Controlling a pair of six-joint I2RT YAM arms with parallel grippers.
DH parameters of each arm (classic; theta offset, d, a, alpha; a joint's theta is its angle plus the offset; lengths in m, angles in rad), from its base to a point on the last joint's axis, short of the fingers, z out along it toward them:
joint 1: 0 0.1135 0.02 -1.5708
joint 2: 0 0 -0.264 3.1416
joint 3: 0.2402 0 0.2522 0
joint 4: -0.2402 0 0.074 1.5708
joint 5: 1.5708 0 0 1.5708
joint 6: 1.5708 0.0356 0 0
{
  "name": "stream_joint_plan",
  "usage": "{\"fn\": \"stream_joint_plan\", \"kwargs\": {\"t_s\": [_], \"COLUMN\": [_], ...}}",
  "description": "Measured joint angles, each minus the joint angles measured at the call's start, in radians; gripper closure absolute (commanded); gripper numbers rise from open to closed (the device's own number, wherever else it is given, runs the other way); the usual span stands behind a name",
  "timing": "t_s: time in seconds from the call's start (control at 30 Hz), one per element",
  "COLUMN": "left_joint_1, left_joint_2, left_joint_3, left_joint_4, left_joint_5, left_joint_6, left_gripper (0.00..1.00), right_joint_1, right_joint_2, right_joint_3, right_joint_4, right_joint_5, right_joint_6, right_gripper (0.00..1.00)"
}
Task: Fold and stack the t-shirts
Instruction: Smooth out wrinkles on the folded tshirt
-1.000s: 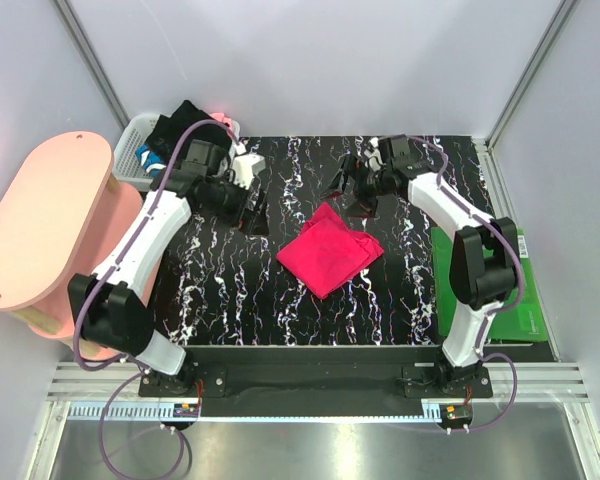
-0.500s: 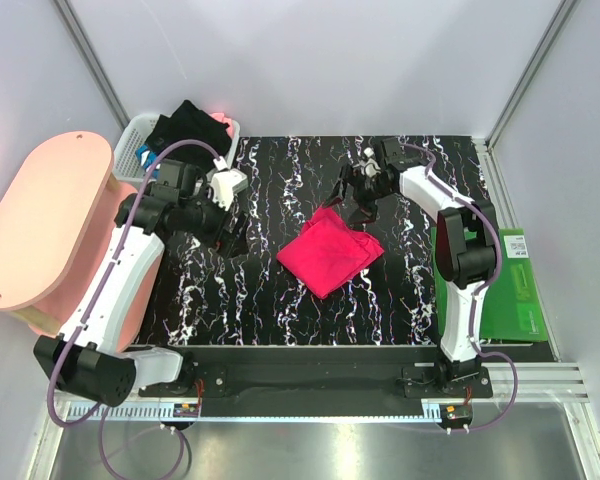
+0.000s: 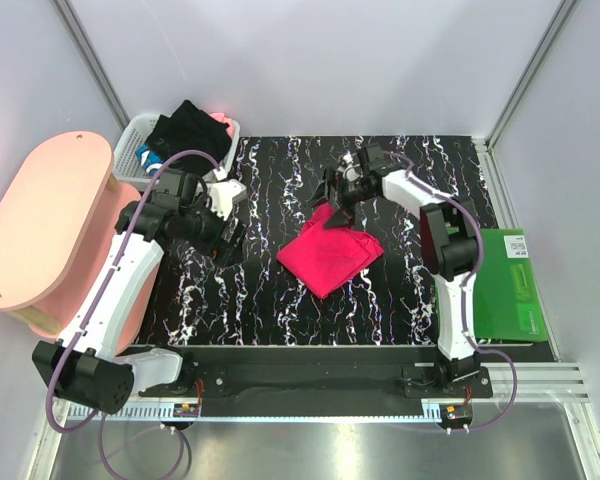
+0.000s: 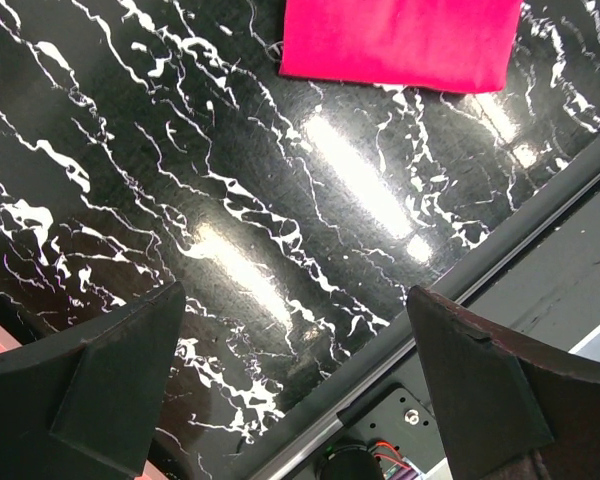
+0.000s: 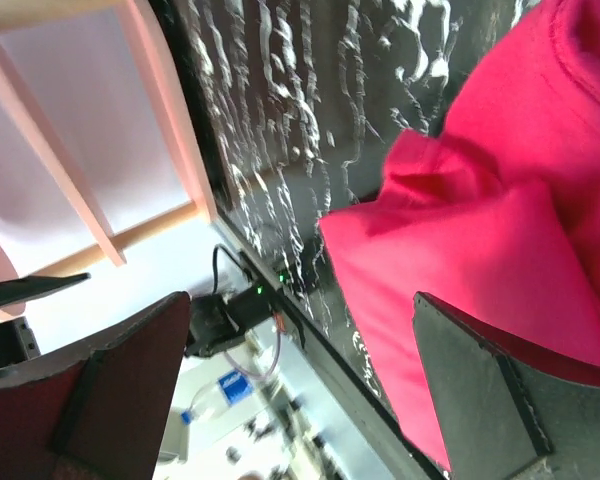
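Observation:
A folded pinkish-red t-shirt (image 3: 330, 253) lies mid-table; it also shows in the left wrist view (image 4: 400, 40) and fills the right side of the right wrist view (image 5: 500, 230). A black t-shirt (image 3: 185, 126) is heaped in the white basket (image 3: 130, 152) at the far left. My left gripper (image 3: 230, 238) hovers open over bare table, well left of the red shirt, nothing between its fingers (image 4: 110, 390). My right gripper (image 3: 332, 193) stands open just above the red shirt's far corner, one of its fingers (image 5: 510, 400) over the cloth, holding nothing.
A green mat (image 3: 510, 285) lies at the table's right edge. A pink oval stool (image 3: 50, 225) stands beyond the left edge, its legs (image 5: 160, 110) seen from the right wrist. The black marbled table (image 3: 280, 300) ends at a metal rail near the arm bases.
My left gripper has drawn back toward the near left, away from the red shirt. My right gripper has swung left and now hangs over the shirt's far corner. Both stayed open.

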Motion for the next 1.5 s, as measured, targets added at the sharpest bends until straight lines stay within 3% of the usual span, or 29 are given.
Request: {"fn": "stream_joint_plan", "kwargs": {"t_s": [0.2,0.6,0.73,1.0,1.17,1.5], "left_joint_1": [0.0,0.0,0.0,-0.003,-0.053,-0.182], "left_joint_2": [-0.011,-0.079,-0.078,-0.052,0.036,0.392], "left_joint_3": [-0.024,-0.056,-0.06,-0.046,0.007,0.118], "left_joint_4": [0.001,0.001,0.0,-0.01,-0.019,0.074], "left_joint_5": [-0.021,-0.024,-0.024,-0.018,-0.021,-0.108], "left_joint_6": [0.018,0.026,0.027,0.03,0.029,-0.026], "left_gripper": [0.01,0.01,0.01,0.01,0.01,0.01], "right_joint_1": [0.044,0.032,-0.034,-0.286,-0.291,-0.267], "right_joint_2": [0.154,0.158,0.071,-0.142,-0.13,-0.11], "right_joint_3": [0.014,0.043,0.011,-0.077,-0.202,-0.312], "right_joint_4": [0.013,0.011,0.005,0.012,-0.019,-0.058], "right_joint_5": [-0.044,-0.055,-0.028,0.075,0.152,0.187], "right_joint_6": [0.026,0.035,0.024,-0.036,-0.068,-0.1], "right_gripper": [0.0,0.0,0.0,0.0,0.0,0.0]}}
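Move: The right hand hovers open over the far-left edge of the folded tshirt, whose middle lies about 7 cm back, 3 cm to its right and 9 cm below; the tshirt's right corner is some 16 cm right and 5 cm back. The green board lies roughly 43 cm right and 18 cm back of that hand. From the left hand, the tshirt's middle is about 10 cm ahead, 25 cm right and 19 cm down. Down some 6 cm at the tshirt's far-left edge goes the open right hand, staying low briefly, then it arcs up and forward across to the right and sinks by the right corner, about 15 cm right of its start, its near fingertip meeting the cloth. The left, open and clear of the cloth, idles, then swings right, forward and down towards the tshirt. ##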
